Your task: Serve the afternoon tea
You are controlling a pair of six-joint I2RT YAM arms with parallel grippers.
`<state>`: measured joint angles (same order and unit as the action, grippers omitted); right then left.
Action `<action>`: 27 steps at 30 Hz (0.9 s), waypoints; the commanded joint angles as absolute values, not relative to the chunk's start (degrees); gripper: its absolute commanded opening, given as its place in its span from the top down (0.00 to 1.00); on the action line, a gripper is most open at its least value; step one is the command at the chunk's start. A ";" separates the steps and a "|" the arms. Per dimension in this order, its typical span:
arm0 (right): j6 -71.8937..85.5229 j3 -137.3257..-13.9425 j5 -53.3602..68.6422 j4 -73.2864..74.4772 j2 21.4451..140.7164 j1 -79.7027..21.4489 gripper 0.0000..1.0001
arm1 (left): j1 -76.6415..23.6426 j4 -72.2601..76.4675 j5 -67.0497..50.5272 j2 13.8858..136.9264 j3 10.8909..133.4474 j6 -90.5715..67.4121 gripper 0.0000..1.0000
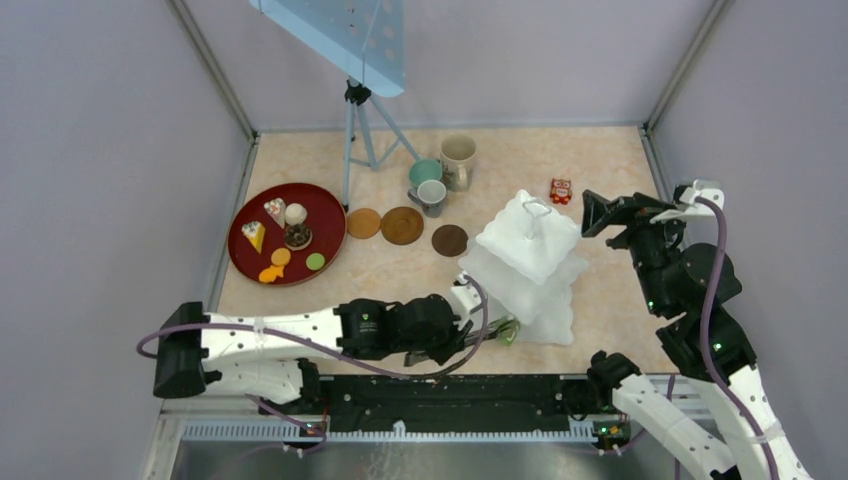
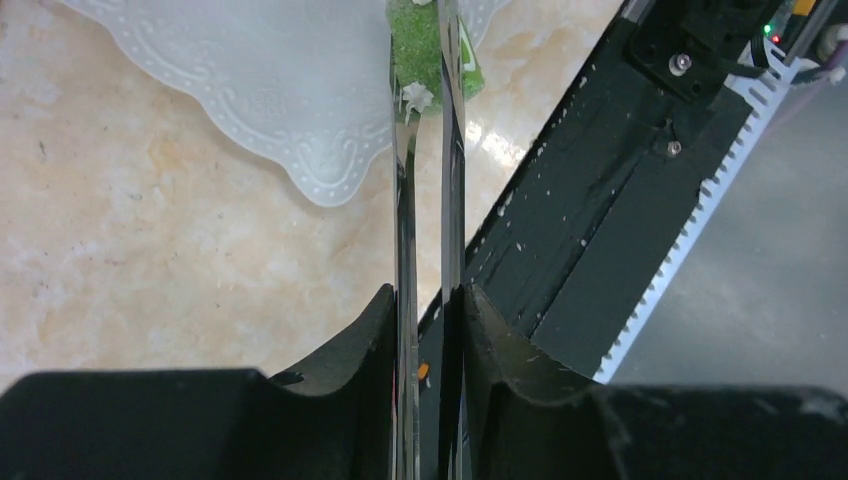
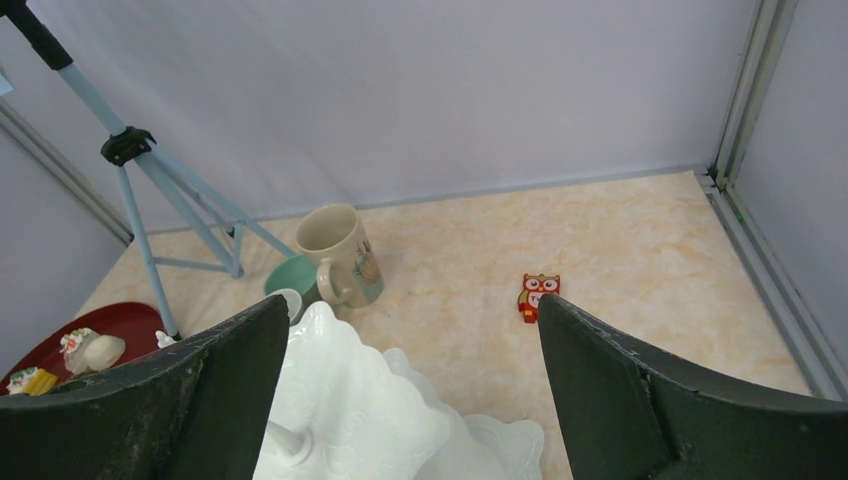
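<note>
My left gripper (image 2: 428,300) is shut on the thin metal tongs (image 2: 405,200). Their tips pinch a green toy cake (image 2: 420,45) over the near corner of the white stand's bottom tier (image 2: 260,80). In the top view that cake (image 1: 508,330) sits at the stand's (image 1: 530,245) near-left corner. My right gripper (image 3: 412,310) hangs open above the stand's right side, holding nothing. Several other toy cakes (image 1: 295,213) lie on the dark-red tray (image 1: 322,198). The beige mug (image 1: 458,160), teal mug (image 1: 425,173) and grey mug (image 1: 432,195) stand behind three brown coasters (image 1: 402,225).
A light-blue tripod (image 1: 355,130) stands at the back, left of the mugs. A small red owl figure (image 1: 560,190) lies behind the stand. The black rail (image 2: 600,220) at the table's near edge runs just in front of the tongs. Purple walls close in the table.
</note>
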<state>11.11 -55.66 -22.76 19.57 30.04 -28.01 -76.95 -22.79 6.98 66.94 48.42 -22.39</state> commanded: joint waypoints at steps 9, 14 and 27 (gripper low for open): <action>12.26 -56.60 -21.71 18.92 27.92 -28.39 0.08 | -84.78 -10.04 24.16 79.14 57.70 -19.50 0.77; 12.13 -56.55 -21.29 18.80 27.62 -28.39 0.08 | -85.01 -9.05 26.49 83.37 59.94 -18.04 0.76; 11.64 -55.89 -19.29 18.10 27.07 -28.39 0.08 | -85.25 -13.53 30.57 93.58 66.24 -19.51 0.62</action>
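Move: The left hand holds the tongs with the green cake pinched in their tips, some 11 cm to its right, 5 cm ahead and 10 cm below. The tea stand's bottom tier, where the cake is going, has its middle about 16 cm ahead, 15 cm to the right and 12 cm down; the middle tier hangs roughly 8 cm above that. The dark coaster is around 34 cm ahead and 2 cm left. From the right hand, the bottom tier is some 12 cm left, 2 cm ahead and 37 cm below. Rightward, about 9 cm and slowing, the left hand carries the tonged cake along the near side of the stand, swinging the tong tips forward some 15 degrees to reach in under the middle tier. The first half is nearly level; then it eases forward and sinks, 2 to 3 cm each. At the very end its grip on the tongs just starts to slacken. ##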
